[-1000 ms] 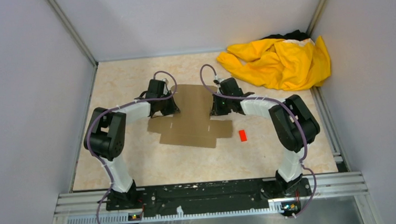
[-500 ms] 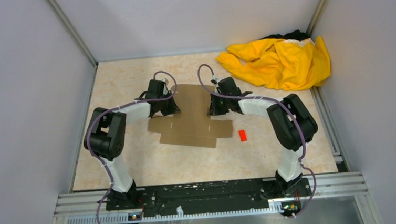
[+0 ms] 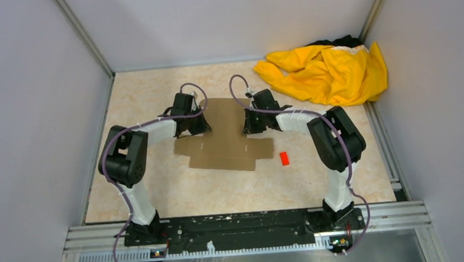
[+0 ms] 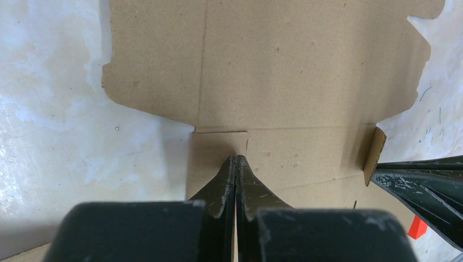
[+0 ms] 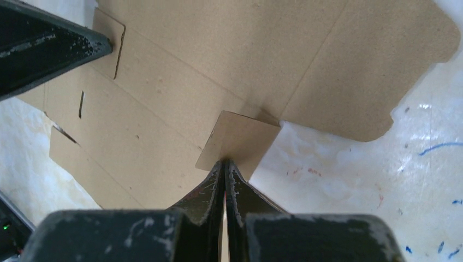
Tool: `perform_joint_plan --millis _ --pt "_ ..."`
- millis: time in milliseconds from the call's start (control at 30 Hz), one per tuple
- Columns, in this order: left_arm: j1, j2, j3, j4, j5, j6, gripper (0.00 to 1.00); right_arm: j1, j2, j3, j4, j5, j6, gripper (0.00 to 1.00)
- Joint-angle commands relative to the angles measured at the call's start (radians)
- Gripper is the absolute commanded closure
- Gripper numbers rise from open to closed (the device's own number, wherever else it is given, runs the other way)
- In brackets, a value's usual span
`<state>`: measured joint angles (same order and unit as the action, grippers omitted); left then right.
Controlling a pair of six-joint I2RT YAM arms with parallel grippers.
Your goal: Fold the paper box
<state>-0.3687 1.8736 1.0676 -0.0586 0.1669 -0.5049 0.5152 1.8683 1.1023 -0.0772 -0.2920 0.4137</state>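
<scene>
The paper box is a flat brown die-cut cardboard sheet lying mid-table between both arms. My left gripper is shut, and its tips press down on a small flat tab at the sheet's left edge. My right gripper is also shut, with its tips against a small square tab on the sheet's right edge. That tab is tilted up off the table. In the left wrist view it shows as a raised flap beside the right fingers.
A small red block lies on the table just right of the sheet. A crumpled yellow cloth fills the far right corner. Grey walls enclose the table on three sides.
My right gripper has edged left and away toward the sheet, its elbow swinging left. The left arm has stayed in place.
</scene>
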Motion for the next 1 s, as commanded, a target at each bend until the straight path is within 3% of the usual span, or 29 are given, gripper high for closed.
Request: perform_joint_plan --millis 0,967 --pt "-0.010 0.105 -0.053 -0.150 -0.048 0.026 1.00 0.013 0.029 0.081 0.014 0.010 -0.013 1.00" --pt "0.047 0.160 0.038 -0.136 -0.040 0.062 1.00 0.016 0.326 0.341 -0.200 0.124 -0.037 1.00"
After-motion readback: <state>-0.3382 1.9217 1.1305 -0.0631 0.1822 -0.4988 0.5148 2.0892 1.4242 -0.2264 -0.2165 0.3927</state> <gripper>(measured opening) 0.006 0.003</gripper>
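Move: The right corner flap of the paper box stands half-raised just beyond my closed right fingertips, about 1 cm ahead and 1 cm below. From that hand, the right side tab is some 8 cm back and 4 cm right, and the red block about 13 cm back and 12 cm right. My left fingertips rest on the left corner flap, about 1 cm below their hand point; the raised flap is roughly 11 cm to that hand's right, level fore and aft. With shut fingertips already against the raised right flap, I push my right hand forward about 6 cm, easing left, and sink about 1 cm midway so the tips press down on the flap. My left fingertips stay on the left flap, nearly still as a pivot, then near the end go forward with the sheet, about 2 cm. ##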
